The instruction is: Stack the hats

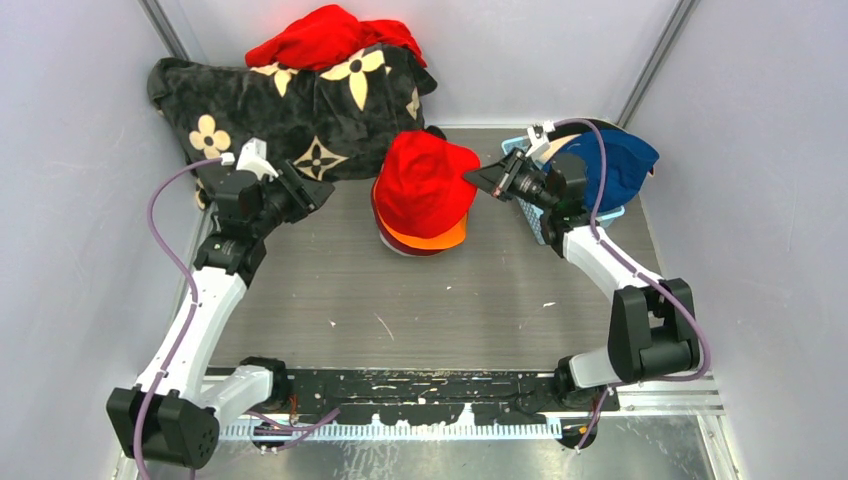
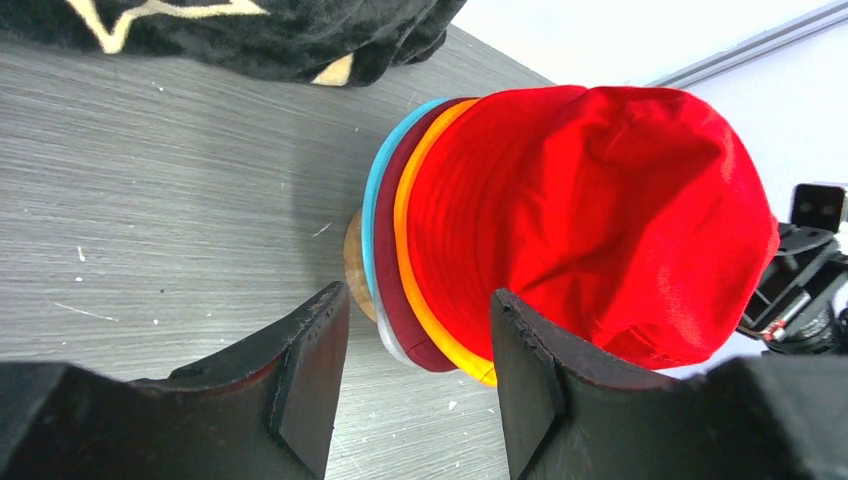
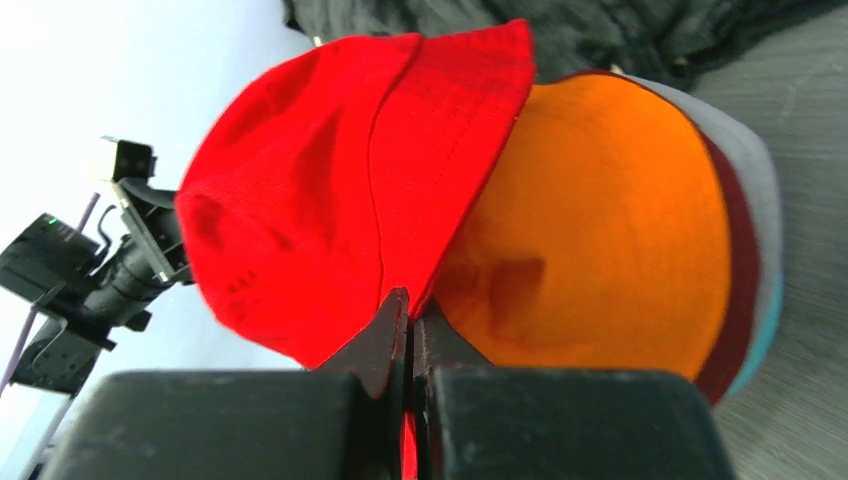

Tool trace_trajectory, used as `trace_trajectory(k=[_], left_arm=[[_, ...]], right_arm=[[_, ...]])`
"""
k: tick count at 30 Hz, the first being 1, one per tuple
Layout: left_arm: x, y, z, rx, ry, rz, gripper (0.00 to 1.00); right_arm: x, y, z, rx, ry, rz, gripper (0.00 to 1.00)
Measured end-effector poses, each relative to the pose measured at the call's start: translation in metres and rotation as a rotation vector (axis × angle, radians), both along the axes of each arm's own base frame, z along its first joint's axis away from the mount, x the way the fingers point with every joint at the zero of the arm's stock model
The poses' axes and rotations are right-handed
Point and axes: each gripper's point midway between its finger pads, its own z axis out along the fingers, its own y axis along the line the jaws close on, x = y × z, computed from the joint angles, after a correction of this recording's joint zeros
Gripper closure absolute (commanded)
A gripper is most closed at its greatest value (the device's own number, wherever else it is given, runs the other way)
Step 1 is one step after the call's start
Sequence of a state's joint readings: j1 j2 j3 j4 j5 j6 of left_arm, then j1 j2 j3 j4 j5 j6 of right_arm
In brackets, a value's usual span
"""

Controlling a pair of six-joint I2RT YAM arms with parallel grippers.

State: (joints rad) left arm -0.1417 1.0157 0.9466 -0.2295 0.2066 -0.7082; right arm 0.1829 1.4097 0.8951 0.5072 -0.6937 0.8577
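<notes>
A stack of hats stands mid-table on a wooden stand (image 2: 352, 265). From the bottom its brims show teal (image 2: 372, 200), grey (image 3: 752, 165), maroon (image 2: 385, 275) and orange (image 3: 600, 230). A red hat (image 1: 425, 178) lies askew on top, leaving the orange brim bare on the right wrist view's side. My right gripper (image 3: 410, 300) is shut on the red hat's brim, at the stack's right side (image 1: 480, 178). My left gripper (image 2: 420, 300) stands open and empty just left of the stack (image 1: 318, 190), not touching it. A royal blue hat (image 1: 622, 165) lies in a basket at the right.
A black blanket with cream flower marks (image 1: 290, 110) is heaped at the back left with a bright red cloth heap (image 1: 330, 38) on it. The light blue basket (image 1: 535, 222) sits behind my right wrist. Walls close in the table on three sides.
</notes>
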Motion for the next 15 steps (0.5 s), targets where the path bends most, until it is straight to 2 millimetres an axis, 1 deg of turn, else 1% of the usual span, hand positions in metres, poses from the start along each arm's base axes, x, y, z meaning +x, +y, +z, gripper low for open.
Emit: trace_trajectory(k=[3,5,8,11,14,15], left_arm=[[0.004,-0.002,-0.001,-0.011,0.003,-0.002,0.46],[0.008,-0.004,-0.004,-0.017,0.010,-0.005,0.46],[0.016,-0.010,-0.014,-0.019,0.031,-0.019,0.46],[0.022,-0.018,-0.023,-0.020,0.050,-0.039,0.46],[0.027,-0.027,-0.027,-0.026,0.050,-0.061,0.46],[0.029,-0.030,-0.028,-0.027,0.048,-0.068,0.46]], right_arm=[[0.008,-0.012,-0.018,-0.009,0.054,-0.035,0.99],[0.014,-0.019,-0.026,-0.015,0.080,-0.062,0.96],[0.021,-0.026,-0.041,-0.032,0.118,-0.090,0.81],[0.027,-0.027,-0.057,-0.047,0.160,-0.096,0.66],[0.034,-0.029,-0.070,-0.060,0.190,-0.101,0.63],[0.035,-0.030,-0.075,-0.063,0.200,-0.104,0.61]])
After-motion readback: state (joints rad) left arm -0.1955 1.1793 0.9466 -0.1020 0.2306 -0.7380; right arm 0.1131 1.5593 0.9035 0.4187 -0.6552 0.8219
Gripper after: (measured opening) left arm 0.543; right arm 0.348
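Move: The right gripper still pinches the red hat's brim. The stack's top, the orange hat, is about 8 cm to its left, 4 cm back and 7 cm below. The basket with the blue hat is some 28 cm to its right, level with it and 18 cm below; the flowered cushion lies about 33 cm left, 13 cm ahead, 15 cm below. From the left gripper the orange hat is roughly 17 cm right, 2 cm back and 7 cm lower. Lower the right gripper about 7 cm with the red hat's brim, easing some 3 cm forward and 3 cm right and tipping the fingers down about ten degrees; partway down, open the fingers about a third to free the brim over the orange hat. Bring the half-open left gripper right, forward and down, about 5 cm in all, towards the stack. ##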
